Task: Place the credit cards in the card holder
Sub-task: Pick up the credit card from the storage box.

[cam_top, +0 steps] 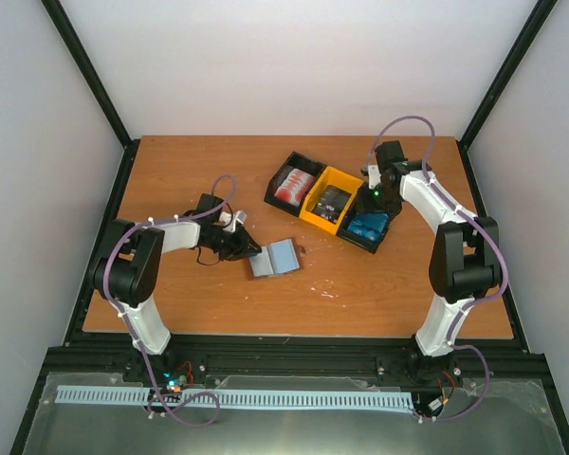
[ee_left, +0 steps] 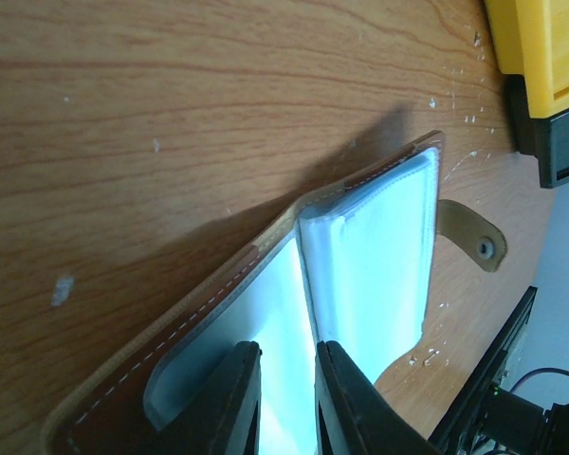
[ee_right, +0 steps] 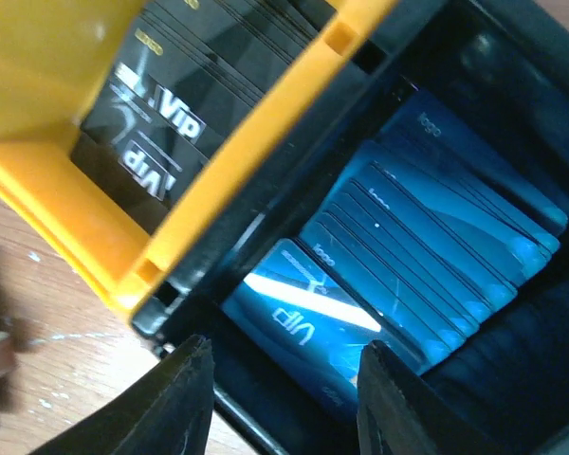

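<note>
The brown card holder (cam_top: 273,257) lies open left of the table's middle, its grey-blue lining up. In the left wrist view its clear sleeves (ee_left: 370,246) fill the lower middle of the frame and the near cover is lifted off the wood. My left gripper (cam_top: 253,251) (ee_left: 286,346) sits at the holder's left edge, its jaws nearly together on the lining. Blue credit cards (ee_right: 427,246) (cam_top: 368,227) stand in a black bin. My right gripper (ee_right: 284,346) (cam_top: 372,210) hangs open just above them with nothing between its fingers. Black cards (ee_right: 171,104) (cam_top: 333,202) and red-and-white cards (cam_top: 295,187) fill the neighbouring bins.
Three bins stand in a diagonal row at the back right: a black one (cam_top: 275,190), a yellow one (cam_top: 308,216) (ee_right: 47,142), and the black one with the blue cards. The holder's snap tab (ee_left: 474,237) lies on the wood towards the bins.
</note>
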### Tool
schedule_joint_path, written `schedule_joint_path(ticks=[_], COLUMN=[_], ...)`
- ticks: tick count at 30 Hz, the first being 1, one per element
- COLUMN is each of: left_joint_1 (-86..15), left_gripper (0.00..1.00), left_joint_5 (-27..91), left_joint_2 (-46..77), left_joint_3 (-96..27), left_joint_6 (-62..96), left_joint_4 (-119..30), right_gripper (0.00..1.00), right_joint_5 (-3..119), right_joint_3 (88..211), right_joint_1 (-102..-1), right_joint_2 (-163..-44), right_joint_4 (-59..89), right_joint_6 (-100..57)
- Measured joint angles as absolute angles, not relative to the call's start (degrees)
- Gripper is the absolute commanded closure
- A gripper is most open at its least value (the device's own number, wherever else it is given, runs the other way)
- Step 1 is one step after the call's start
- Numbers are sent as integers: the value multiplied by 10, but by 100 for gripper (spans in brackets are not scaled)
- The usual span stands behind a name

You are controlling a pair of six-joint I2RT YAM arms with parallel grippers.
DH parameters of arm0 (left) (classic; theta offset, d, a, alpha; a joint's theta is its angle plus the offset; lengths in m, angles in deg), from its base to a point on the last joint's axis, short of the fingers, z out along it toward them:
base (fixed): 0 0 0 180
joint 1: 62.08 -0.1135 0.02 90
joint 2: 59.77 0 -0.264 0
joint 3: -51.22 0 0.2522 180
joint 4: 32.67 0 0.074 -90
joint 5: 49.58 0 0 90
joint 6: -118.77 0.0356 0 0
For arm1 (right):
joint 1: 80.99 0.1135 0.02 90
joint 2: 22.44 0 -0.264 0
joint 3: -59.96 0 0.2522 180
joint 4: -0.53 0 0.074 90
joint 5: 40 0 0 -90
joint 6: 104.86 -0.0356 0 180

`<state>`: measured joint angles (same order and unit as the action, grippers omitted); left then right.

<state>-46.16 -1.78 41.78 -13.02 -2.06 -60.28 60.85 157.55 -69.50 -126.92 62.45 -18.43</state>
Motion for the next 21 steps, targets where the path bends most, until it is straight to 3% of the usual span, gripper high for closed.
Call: schedule_joint_path(ticks=[12, 21], left_joint_1=[-459, -459], left_gripper=[80, 80], left_joint_5=[-13, -6], left_joint_2=[437, 438], left_joint_3=[-154, -158], left_joint_6=[0, 4], left_joint_4=[-635, -640], right_gripper=[56, 53], right_joint_5=[582, 580], right_joint_3=[1593, 1596], right_joint_1=[-704, -674], right_joint_2=[-1367, -1370], right_joint_4=[663, 666], right_joint_6=[-123, -122])
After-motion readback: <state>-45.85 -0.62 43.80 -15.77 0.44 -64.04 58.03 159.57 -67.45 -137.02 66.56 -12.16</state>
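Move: The right hand is open above the right-hand black box. The front blue credit card in it lies about 3 cm back, 2 cm to the left and 8 cm below. The blue card stack is only about 1 cm to the right, at roughly the same depth below. The yellow box's middle stands some 10 cm left and 1 cm ahead, also about 8 cm down. From the left hand, that front card is roughly 25 cm right and 6 cm ahead, about level. Sinking about 6.5 cm into the black box, the right hand brings its open fingers down around the front blue card, close beside the wall next to the yellow box. It drifts slightly back and right on the way while the wrist tips some 10 degrees, so the fingers point more steeply down. Then, level, it goes about 2 cm left towards that wall, seeming to bear on it, with the fingers still open. ##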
